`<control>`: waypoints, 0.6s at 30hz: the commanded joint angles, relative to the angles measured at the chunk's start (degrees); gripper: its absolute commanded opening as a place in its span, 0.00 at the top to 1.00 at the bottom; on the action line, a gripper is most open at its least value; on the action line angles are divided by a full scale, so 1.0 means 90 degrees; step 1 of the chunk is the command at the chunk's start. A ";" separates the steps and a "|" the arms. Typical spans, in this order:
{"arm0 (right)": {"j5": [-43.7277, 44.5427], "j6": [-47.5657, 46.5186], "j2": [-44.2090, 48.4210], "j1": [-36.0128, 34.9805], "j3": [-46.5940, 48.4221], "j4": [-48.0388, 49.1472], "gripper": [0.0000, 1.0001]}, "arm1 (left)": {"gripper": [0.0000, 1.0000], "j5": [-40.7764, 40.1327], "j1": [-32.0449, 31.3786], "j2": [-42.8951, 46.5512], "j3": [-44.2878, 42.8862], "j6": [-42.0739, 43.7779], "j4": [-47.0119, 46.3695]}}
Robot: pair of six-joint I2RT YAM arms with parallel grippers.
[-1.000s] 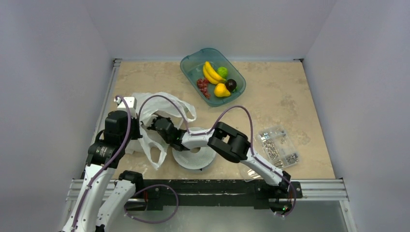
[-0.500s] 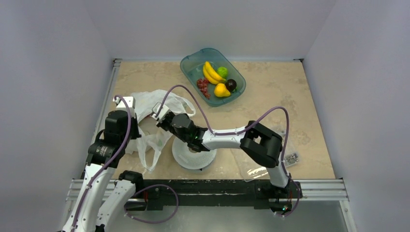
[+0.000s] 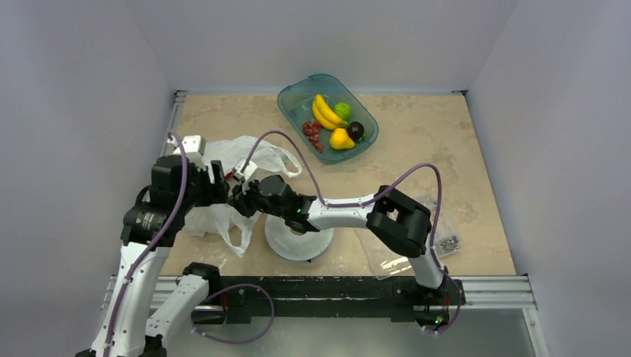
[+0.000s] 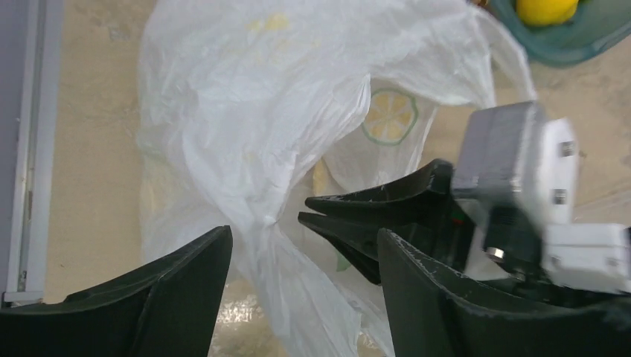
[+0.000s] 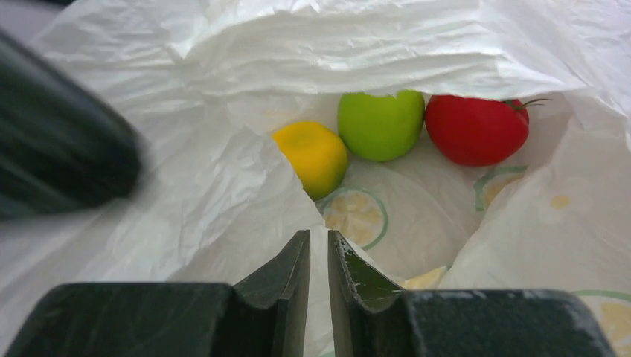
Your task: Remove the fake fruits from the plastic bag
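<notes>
The white plastic bag (image 3: 249, 149) with lemon prints lies crumpled at the left of the table. Through its mouth the right wrist view shows three fake fruits: a yellow one (image 5: 312, 156), a green apple (image 5: 379, 123) and a red tomato (image 5: 476, 130). My right gripper (image 5: 318, 234) is at the bag's mouth, jaws a narrow gap apart with white film showing behind the gap. It also shows in the left wrist view, as the right gripper (image 4: 303, 209). My left gripper (image 4: 301, 238) is open, a fold of the bag (image 4: 260, 97) running between its fingers. From above, left gripper (image 3: 218, 182) and right gripper (image 3: 236, 195) meet at the bag.
A teal bin (image 3: 294, 97) at the back holds a banana bunch (image 3: 324, 111), grapes, a green fruit, a yellow fruit and a dark plum. A white round roll (image 3: 298, 239) lies under the right arm. A clear box of screws (image 3: 428, 219) lies at the right.
My left gripper has opened and risen a little. The right arm has risen and turned at the bag's mouth and its jaws have parted slightly.
</notes>
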State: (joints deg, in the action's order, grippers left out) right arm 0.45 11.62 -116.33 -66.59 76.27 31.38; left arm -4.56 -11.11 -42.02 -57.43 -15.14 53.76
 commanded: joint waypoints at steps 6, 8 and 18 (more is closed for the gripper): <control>0.1038 0.1157 -0.0069 0.0065 0.0500 -0.0521 0.84 | 0.37 0.0810 0.2246 -0.1168 -0.1717 -0.0794 -0.0015; 0.1492 0.1453 -0.0066 0.0090 0.0489 -0.0589 0.86 | 0.46 0.1316 0.2789 -0.1880 -0.1766 -0.0935 -0.0348; 0.1961 0.1614 -0.0414 0.0133 0.1175 -0.1036 0.86 | 0.63 0.1503 0.2807 -0.5628 -0.2826 -0.0786 -0.1111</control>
State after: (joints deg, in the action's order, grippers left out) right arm 14.96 25.06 -119.72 -65.47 82.87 23.09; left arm 7.97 14.46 -86.54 -77.43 -22.17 45.45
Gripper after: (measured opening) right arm 0.139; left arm 0.377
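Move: The left hand, open above the mouth of the bag, has the bag's far closed end about 18 cm ahead, 8 cm to its left and some 17 cm below; the tomato in the bag lies roughly 9 cm ahead, straight in line and 18 cm down. From the right hand the tomato is some 11 cm ahead, 4 cm left and 11 cm lower, with the green apple level with it but 7 cm farther left, and the yellow fruit about 6 cm ahead and 13 cm left. The left hand, empty and free of the bag, lifts about 8 cm while swinging left, then sweeps forward and down over the bag towards its far closed end, ending some 15 cm farther out, 9 cm left and 5 cm lower, its wrist turned about 20 degrees counter-clockwise and tipped down as the fingers narrow to roughly half their opening, with no contact visible yet. The right hand, its fingers still almost shut, eases about 5 cm forward at the mouth of the bag, turning clockwise and tipping its fingers down a little. ##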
